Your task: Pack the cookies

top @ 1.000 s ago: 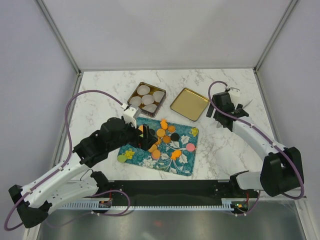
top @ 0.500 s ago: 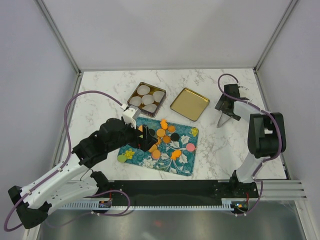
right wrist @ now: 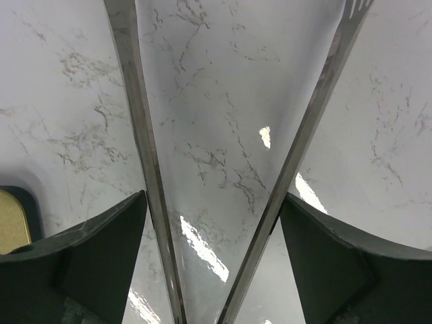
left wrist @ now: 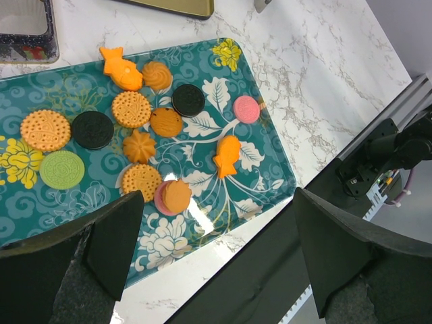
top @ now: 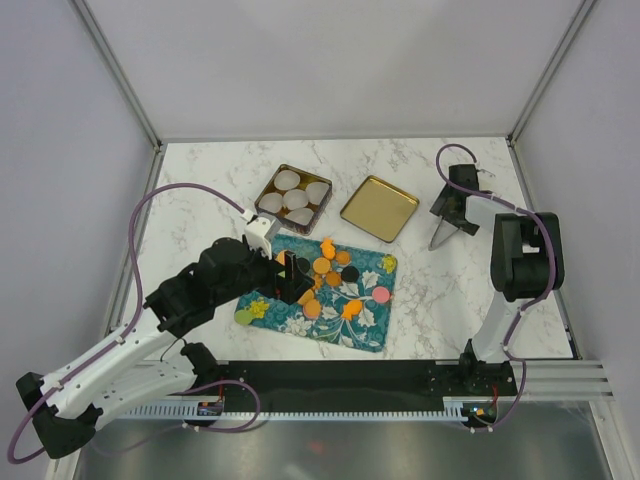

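Observation:
The cookies point(left wrist: 131, 109) lie loose on a teal flowered tray point(left wrist: 202, 61): several orange ones, some fish-shaped point(left wrist: 227, 155), two black point(left wrist: 188, 100), one green point(left wrist: 61, 169) and pink ones point(left wrist: 246, 109). They also show in the top view point(top: 330, 272). My left gripper point(left wrist: 217, 202) is open and empty, above the tray's near part; in the top view it point(top: 295, 276) hangs over the tray's left half. My right gripper point(right wrist: 212, 202) holds metal tongs point(right wrist: 135, 101), its fingers against the outside of both arms; in the top view the tongs point(top: 441, 236) lie on the marble right of the tray.
A square tin point(top: 273, 183) with several white paper cups stands behind the tray. Its gold lid point(top: 379, 208) lies to the right of it. The table's front edge and a black rail point(left wrist: 283, 270) are just beyond the tray. Grey walls enclose the table.
The right arm has folded back towards the far right, down to the tongs, which still lie on the marble. The left arm has barely moved.

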`<control>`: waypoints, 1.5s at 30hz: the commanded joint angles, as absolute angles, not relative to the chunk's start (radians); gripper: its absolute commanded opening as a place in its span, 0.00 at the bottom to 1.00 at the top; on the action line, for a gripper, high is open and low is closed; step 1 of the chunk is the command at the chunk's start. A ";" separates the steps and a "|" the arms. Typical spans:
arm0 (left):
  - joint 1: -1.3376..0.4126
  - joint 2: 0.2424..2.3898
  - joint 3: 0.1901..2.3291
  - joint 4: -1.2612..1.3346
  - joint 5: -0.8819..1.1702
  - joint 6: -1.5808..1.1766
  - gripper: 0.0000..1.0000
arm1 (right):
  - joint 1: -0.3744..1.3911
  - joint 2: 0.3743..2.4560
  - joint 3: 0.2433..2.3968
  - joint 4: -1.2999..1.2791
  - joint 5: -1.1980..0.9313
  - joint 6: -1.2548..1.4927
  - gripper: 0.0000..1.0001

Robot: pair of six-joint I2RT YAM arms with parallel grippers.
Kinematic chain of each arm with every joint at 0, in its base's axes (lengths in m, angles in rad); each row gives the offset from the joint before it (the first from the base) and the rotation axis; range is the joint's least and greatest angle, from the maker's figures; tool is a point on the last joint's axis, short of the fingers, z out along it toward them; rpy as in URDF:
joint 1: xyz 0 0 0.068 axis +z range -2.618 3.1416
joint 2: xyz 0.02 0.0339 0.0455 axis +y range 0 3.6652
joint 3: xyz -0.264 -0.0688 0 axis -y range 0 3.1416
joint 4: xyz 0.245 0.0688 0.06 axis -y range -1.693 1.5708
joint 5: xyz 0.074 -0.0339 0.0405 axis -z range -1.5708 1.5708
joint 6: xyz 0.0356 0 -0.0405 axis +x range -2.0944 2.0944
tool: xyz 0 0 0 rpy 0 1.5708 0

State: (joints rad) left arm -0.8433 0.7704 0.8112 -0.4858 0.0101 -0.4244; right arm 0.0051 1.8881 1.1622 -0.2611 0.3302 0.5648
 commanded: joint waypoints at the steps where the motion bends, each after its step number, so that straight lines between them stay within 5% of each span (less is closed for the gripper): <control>1: -0.845 0.775 0.808 -0.483 0.015 -0.405 1.00 | 0.006 1.901 1.157 -0.229 0.331 0.581 0.86; 7: -0.845 0.790 0.810 -0.485 0.015 -0.405 1.00 | 0.006 1.872 1.150 -0.221 0.308 0.543 0.68; 28: -0.844 0.792 0.890 -0.525 -0.118 -0.373 1.00 | 0.261 1.461 1.215 -0.439 0.155 0.410 0.66; 39: -0.772 0.753 0.951 -0.617 -0.334 -0.393 1.00 | 0.623 1.345 1.261 -0.613 0.118 0.367 0.59; 45: -0.585 0.793 0.927 -0.620 -0.168 -0.394 1.00 | 0.813 1.333 1.243 -0.687 0.068 0.359 0.56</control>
State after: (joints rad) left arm -0.6662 0.7696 0.9157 -0.6056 -0.2398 -0.4160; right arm 0.7639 1.3659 1.2209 -0.6285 0.1028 0.3767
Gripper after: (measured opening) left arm 0.995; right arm 0.566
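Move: The metal tongs lie around the right gripper's grasp point, their middle some 2 cm ahead, 1 cm right and a centimetre below, the spread arms between the open fingers. At about the same low level, the gold tray is about 21 cm to that hand's left and 2 cm farther out, and the cookie mat's middle about 37 cm left and 19 cm back. From the left hand the tongs lie roughly 43 cm right, 27 cm ahead and 21 cm below. Close the right fingers on the outer sides of the tongs' arms, lift, then swing them left about 29 cm and back 16 cm over the cookie mat, rising some 17 cm, turning about 60 degrees counter-clockwise and squeezing the arms further. Late on, shift the open left gripper left and forward about 9 cm, also turning counter-clockwise. ##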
